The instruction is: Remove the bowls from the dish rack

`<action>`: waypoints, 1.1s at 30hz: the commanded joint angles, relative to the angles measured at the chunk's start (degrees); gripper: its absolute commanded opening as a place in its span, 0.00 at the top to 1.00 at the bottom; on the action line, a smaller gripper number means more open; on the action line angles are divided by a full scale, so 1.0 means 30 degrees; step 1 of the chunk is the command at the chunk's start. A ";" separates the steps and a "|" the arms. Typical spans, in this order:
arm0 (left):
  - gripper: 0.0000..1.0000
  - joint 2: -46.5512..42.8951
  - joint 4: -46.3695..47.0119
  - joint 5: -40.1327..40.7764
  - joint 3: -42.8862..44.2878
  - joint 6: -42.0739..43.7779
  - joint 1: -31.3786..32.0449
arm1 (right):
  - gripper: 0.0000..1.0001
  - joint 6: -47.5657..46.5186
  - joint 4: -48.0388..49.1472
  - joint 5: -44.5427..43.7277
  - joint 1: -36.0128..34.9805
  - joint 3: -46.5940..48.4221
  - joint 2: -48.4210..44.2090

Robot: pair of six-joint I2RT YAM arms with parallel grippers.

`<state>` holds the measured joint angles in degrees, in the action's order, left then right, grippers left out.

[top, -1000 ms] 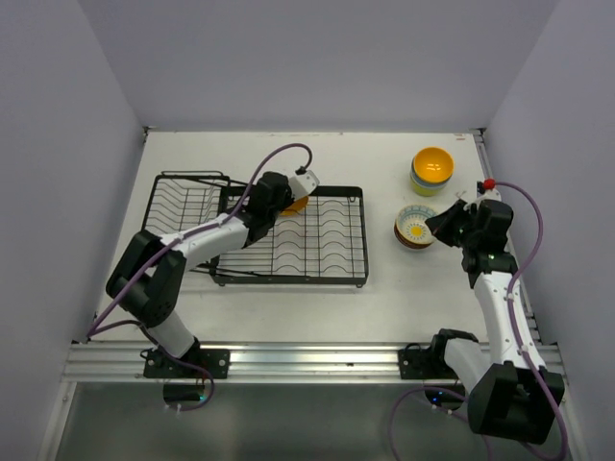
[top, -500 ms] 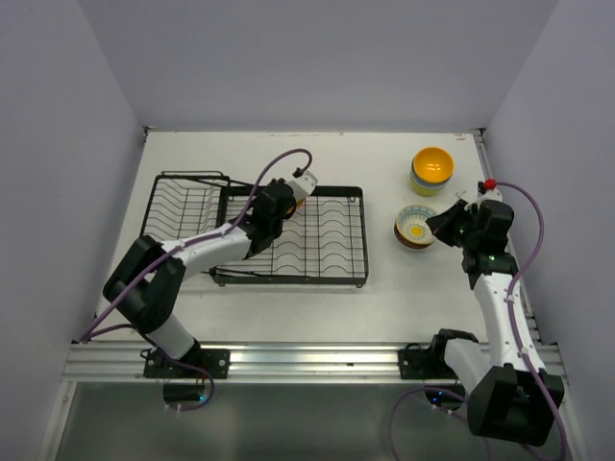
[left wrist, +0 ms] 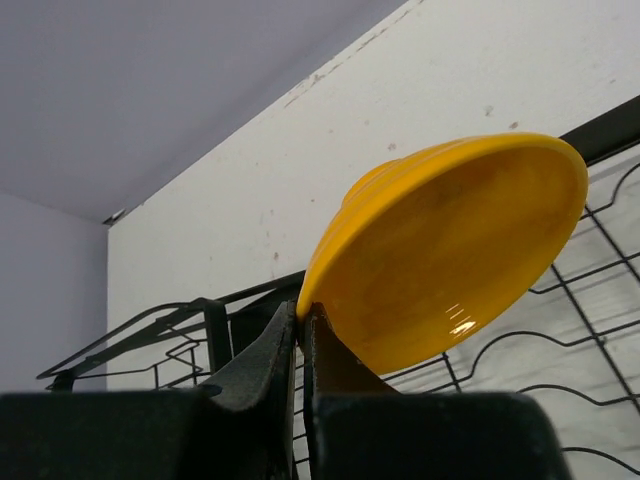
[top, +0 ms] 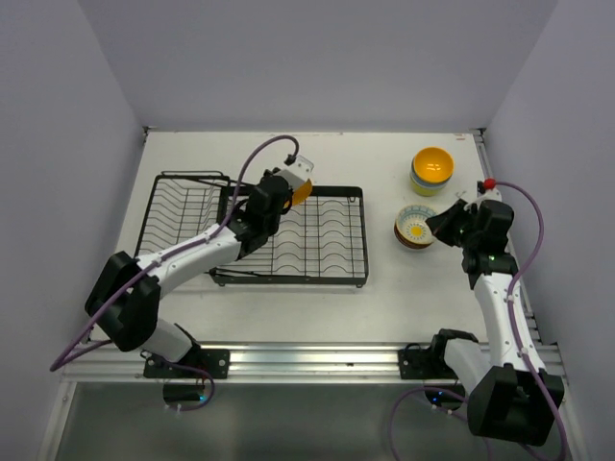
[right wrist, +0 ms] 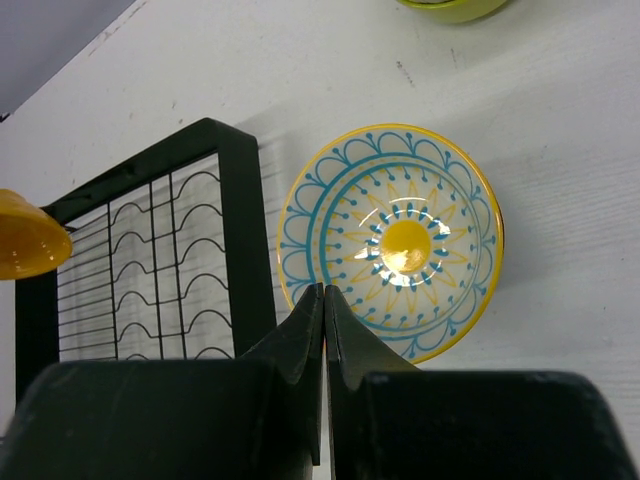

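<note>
My left gripper (top: pixel 286 189) is shut on the rim of an orange-yellow bowl (top: pixel 299 190) and holds it tilted above the black dish rack (top: pixel 288 280). In the left wrist view the fingertips (left wrist: pixel 300 312) pinch the lower left edge of the bowl (left wrist: pixel 450 260), with the rack wires (left wrist: pixel 215 330) below. My right gripper (top: pixel 437 223) is shut on nothing and hovers beside a stack topped by a bowl patterned in blue and yellow (top: pixel 415 229). The right wrist view shows that gripper (right wrist: pixel 324 290) at the near left rim of the patterned bowl (right wrist: pixel 400 240). No other bowl shows in the rack.
A stack topped by a yellow bowl (top: pixel 432 169) stands at the far right of the table. The rack's slotted section (top: pixel 183 211) lies to the left of the flat grid. The right wrist view shows the rack's black frame (right wrist: pixel 235 220) next to the patterned bowl.
My left arm has stretched out and carried the orange-yellow bowl slightly higher and toward the far side of the rack. The right arm has not moved.
</note>
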<state>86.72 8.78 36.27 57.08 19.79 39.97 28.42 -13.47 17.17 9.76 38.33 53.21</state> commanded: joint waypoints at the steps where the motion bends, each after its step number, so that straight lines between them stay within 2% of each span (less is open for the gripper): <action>1: 1.00 -0.1833 -0.2385 -0.1803 0.1480 -0.3632 0.0272 | 1.00 -0.0569 0.1063 0.0954 -0.0059 0.0057 -0.0130; 5: 1.00 -0.2596 -0.5704 -0.4526 0.1979 -0.7029 0.0272 | 0.93 -0.0452 0.1969 0.2768 -0.0030 -0.0090 -0.0275; 8: 1.00 -0.3269 -0.6207 -0.6900 0.1279 -0.8411 0.0243 | 0.81 -0.0364 0.3200 0.4849 -0.0293 -0.0324 -0.0423; 9: 1.00 -0.3619 -0.6177 -0.7775 0.0783 -0.8878 0.0185 | 0.76 -0.0654 0.3115 0.5172 -0.0816 -0.0121 -0.0393; 11: 1.00 -0.4031 -0.5652 -0.8833 0.0254 -0.9057 0.0184 | 0.70 -0.1298 0.2502 0.5089 -0.1753 0.0376 0.0045; 12: 1.00 -0.4352 -0.5476 -0.9709 -0.0184 -0.9232 0.0184 | 0.65 -0.1939 0.1919 0.4856 -0.2977 0.0872 0.0133; 17: 1.00 -0.4735 -0.5561 -1.1268 -0.0307 -0.9469 0.0184 | 0.51 -0.2619 0.1561 0.3538 -0.6325 0.1492 0.0368; 26: 1.00 -0.4824 -0.6177 -1.1856 -0.0130 -0.9996 0.0184 | 0.45 -0.3029 0.1591 -0.0065 -1.2005 0.3015 0.2330; 33: 1.00 -0.5116 -0.6178 -1.3202 -0.0101 -1.0171 0.0213 | 0.45 -0.2942 0.2119 -0.2380 -1.3565 0.3250 0.3121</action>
<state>74.24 -11.81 0.10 55.48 -8.99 40.64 20.67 -8.99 15.40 -29.98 45.10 61.84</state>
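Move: Already pinched by its rim in the left hand, the orange bowl has its middle about 3 cm ahead, 5 cm right and 2 cm below that hand; the rack middle lies some 7 cm back, 4 cm right and 16 cm below it. From the right hand the orange bowl is about 33 cm left, 8 cm ahead and level in height. Below that hand the patterned bowl stack sits 3 cm ahead and 12 cm down; the rack's right edge is 15 cm left, level fore and aft, 15 cm down. Drawing back about 11 cm and 7 cm to its right, the left hand brings the orange bowl over the rack middle for the right hand, keeping its rim pinch while it tips down, rolls its left side down and turns clockwise. The right hand swings some 21 cm left from above the patterned stack, turning 40 degrees counter-clockwise, its shut fingers opening about halfway and coming around the bowl's free rim without closing. ##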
